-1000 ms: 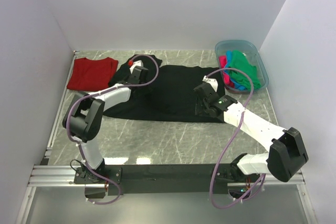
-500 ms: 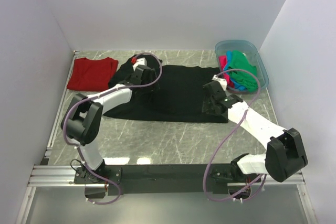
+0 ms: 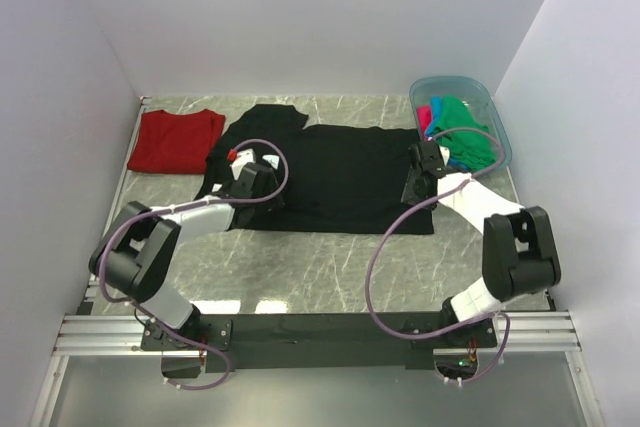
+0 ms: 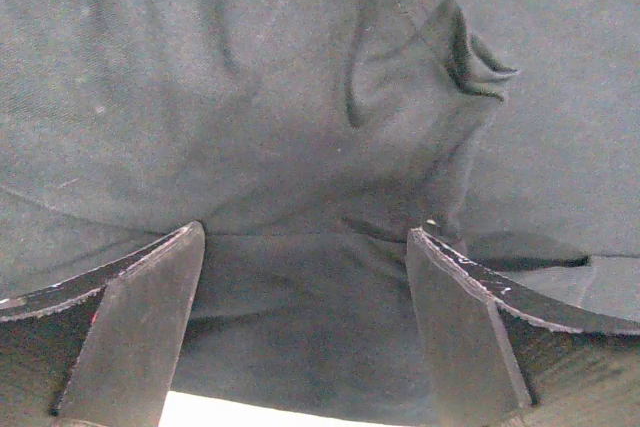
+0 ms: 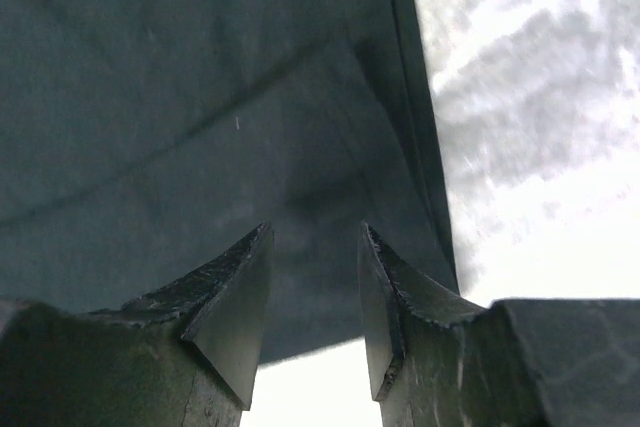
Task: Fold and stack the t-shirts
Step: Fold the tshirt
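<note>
A large black t-shirt (image 3: 340,177) lies spread over the middle of the table, one part reaching back at the upper left. My left gripper (image 3: 256,184) hovers low over its left part, jaws wide open, black cloth (image 4: 300,127) under the left gripper (image 4: 305,232) and nothing pinched. My right gripper (image 3: 421,171) sits at the shirt's right edge; in its wrist view the right gripper (image 5: 316,229) stands open above the black t-shirt's hem (image 5: 400,97). A dark red t-shirt (image 3: 176,139) lies flat at the back left. Green (image 3: 468,127), pink (image 3: 428,132) and blue t-shirts are bunched in the tub.
The translucent blue plastic tub (image 3: 452,84) stands at the back right corner against the wall. White walls close the table on three sides. Grey marble tabletop (image 3: 320,267) shows between the black shirt and the arm bases.
My left gripper opened, let go of the black shirt and drew back toward the near left. My right gripper slid right to the shirt's right edge. The shirt lies flatter.
</note>
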`<control>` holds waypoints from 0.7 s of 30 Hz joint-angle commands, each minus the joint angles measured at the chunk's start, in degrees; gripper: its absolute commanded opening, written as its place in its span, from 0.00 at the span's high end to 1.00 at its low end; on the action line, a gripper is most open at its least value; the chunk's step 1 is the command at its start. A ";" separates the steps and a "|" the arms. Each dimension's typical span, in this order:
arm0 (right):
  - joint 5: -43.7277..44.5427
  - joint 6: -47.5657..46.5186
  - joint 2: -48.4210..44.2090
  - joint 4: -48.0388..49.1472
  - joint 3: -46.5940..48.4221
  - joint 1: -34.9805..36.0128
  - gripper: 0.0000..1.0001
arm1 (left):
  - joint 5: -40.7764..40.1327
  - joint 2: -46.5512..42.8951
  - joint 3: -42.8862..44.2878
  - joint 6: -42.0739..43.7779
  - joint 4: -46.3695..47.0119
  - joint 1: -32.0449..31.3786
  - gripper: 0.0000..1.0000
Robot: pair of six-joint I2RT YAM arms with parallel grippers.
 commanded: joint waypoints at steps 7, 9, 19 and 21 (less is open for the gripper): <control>-0.17 0.74 6.97 0.97 2.00 -1.15 0.54 | -4.26 -3.92 -5.84 -3.82 2.21 0.01 0.10; -0.69 1.27 7.68 0.62 1.91 -1.24 0.54 | -4.52 -5.15 -6.81 -4.79 1.77 0.01 0.10; 1.67 -1.28 5.75 -7.98 1.30 -1.42 0.52 | -0.67 -15.96 -16.47 -8.22 2.64 -0.08 0.11; 1.33 -1.37 5.57 -8.34 2.00 -1.42 0.52 | -0.22 -18.15 -17.44 -8.31 2.56 -0.17 0.11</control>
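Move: The left hand is low over the near-left part of the black t-shirt: its near edge lies about 6 cm straight back and 3 cm below, the white label some 8 cm ahead and 1 cm right, and the red t-shirt about 12 cm ahead and 17 cm left. From the right hand, the black shirt's near-right corner is about 6 cm back, 3 cm right and 4 cm below; the basket stands some 14 cm ahead and 8 cm right. With its fingers staying wide open and its height hardly changing, the left hand drags back and to the left over the black shirt, about 5 cm back and 3 cm left, fingertips on the cloth and drawing it towards the near edge. Meanwhile the right hand, fingers staying half open, sinks some 3.5 cm onto the cloth just inside the near-right corner, then keeps down and pulls back a little over 1 cm as the wrist tips about 10 degrees further downward. ##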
